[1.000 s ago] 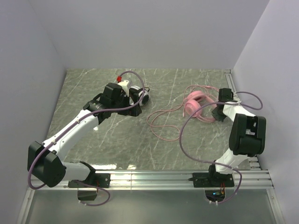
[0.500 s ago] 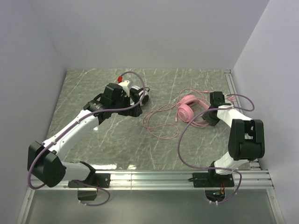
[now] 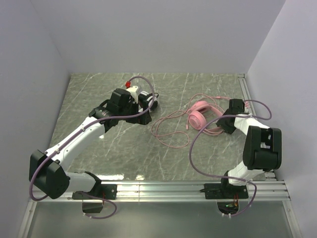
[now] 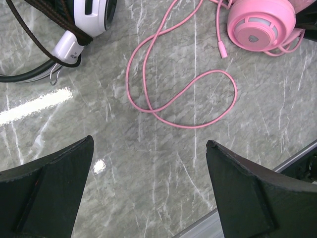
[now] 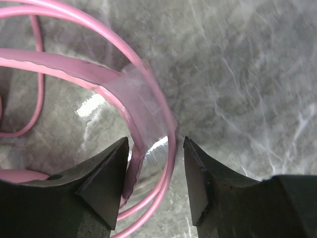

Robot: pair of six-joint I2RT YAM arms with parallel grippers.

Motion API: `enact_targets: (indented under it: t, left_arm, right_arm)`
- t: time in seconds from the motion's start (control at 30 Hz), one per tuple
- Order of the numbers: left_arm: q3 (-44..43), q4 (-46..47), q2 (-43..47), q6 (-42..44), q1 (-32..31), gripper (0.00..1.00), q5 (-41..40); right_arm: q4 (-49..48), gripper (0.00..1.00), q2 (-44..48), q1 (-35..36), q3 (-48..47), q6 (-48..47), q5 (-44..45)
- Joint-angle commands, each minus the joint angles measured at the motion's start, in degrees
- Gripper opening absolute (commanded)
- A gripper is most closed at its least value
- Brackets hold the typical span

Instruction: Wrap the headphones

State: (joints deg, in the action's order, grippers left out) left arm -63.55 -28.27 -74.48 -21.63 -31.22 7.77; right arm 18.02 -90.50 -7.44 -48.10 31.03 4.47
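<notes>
The pink headphones (image 3: 199, 113) lie on the marble table right of centre, their pink cable (image 3: 167, 133) trailing left in loose loops. My right gripper (image 3: 226, 124) is low at the headset's right side. In the right wrist view it (image 5: 155, 144) is open, its jaws astride the pink headband (image 5: 138, 99), with the left finger against the band and the right finger clear of it. The black and white headphones (image 3: 151, 101) sit at the back centre. My left gripper (image 4: 149, 142) hovers beside them, wide open and empty, with the pink cable (image 4: 198, 124) and an ear cup (image 4: 260, 25) ahead of it.
An aluminium rail (image 3: 173, 188) runs along the near edge and another (image 3: 245, 94) along the right side. Plain walls close the table on three sides. A small red piece (image 3: 127, 83) shows by the left wrist. The black cable (image 4: 29, 74) curls at the left.
The right gripper slid the pink headphones left, then its jaws spread apart and let go of the headband. The left arm has not moved.
</notes>
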Motion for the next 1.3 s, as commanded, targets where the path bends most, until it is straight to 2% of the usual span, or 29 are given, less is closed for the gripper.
enact_targets:
  t: [0.0, 0.3, 0.63, 0.77, 0.8, 0.87, 1.07, 1.27]
  left_arm:
    - [-0.08, 0.76, 0.21, 1.68, -0.42, 0.99, 1.28]
    - [-0.17, 0.41, -0.05, 1.76, -1.03, 0.99, 1.02]
    - [-0.17, 0.41, 0.12, 1.85, -1.38, 0.99, 0.67]
    - [-0.17, 0.23, 0.30, 1.94, -1.56, 0.99, 0.23]
    - [-0.17, 0.23, 0.30, 1.94, -1.47, 0.99, 0.23]
    - [-0.17, 0.23, 0.39, 2.03, -1.47, 0.99, 0.05]
    - [-0.08, 0.41, 0.21, 2.29, -1.47, 0.99, -0.12]
    - [0.97, 3.74, 1.61, 4.31, -2.08, 0.99, 6.64]
  right_arm:
    - [-3.34, 0.55, -1.43, -1.26, -1.91, -3.34, -3.15]
    - [-0.71, 0.52, -5.48, -0.82, -5.16, -4.92, 2.20]
    - [0.00, 0.43, -5.74, 0.15, -3.50, -3.69, 0.45]
    - [1.22, 0.28, -6.44, 1.37, -4.46, -3.25, 2.90]
    - [1.84, 0.16, -6.53, 1.81, -4.90, -3.17, 3.35]
    - [2.45, 0.00, -6.88, 3.13, -5.16, -2.64, 4.58]
    - [0.70, 0.00, -2.51, 3.49, -2.97, -2.99, 2.13]
    - [5.26, 0.00, 4.79, 3.84, -3.58, -2.99, -6.66]
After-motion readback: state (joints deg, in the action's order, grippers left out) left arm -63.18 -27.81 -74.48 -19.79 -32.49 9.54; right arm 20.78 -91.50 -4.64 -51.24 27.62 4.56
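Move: The near right end of the pink headphones' headband, just behind its clear tape, lies between my right fingers' line of closing, roughly 2 cm ahead of the hand, level with it sideways and in height. The pink earcup sits some 13 cm to the left and 4 cm ahead; the loose cable loop is about 26 cm left and 5 cm back. From my left hand the headband end is about 36 cm right, 6 cm ahead and 17 cm lower. With my right fingers half open astride the headband, I slide forward about 2 cm, skimming low over the table, then shut them and pinch the headband end together with the cable just behind the tape. Keeping that grip, I start to draw left and a little back while lifting, only about 2 cm so far. ##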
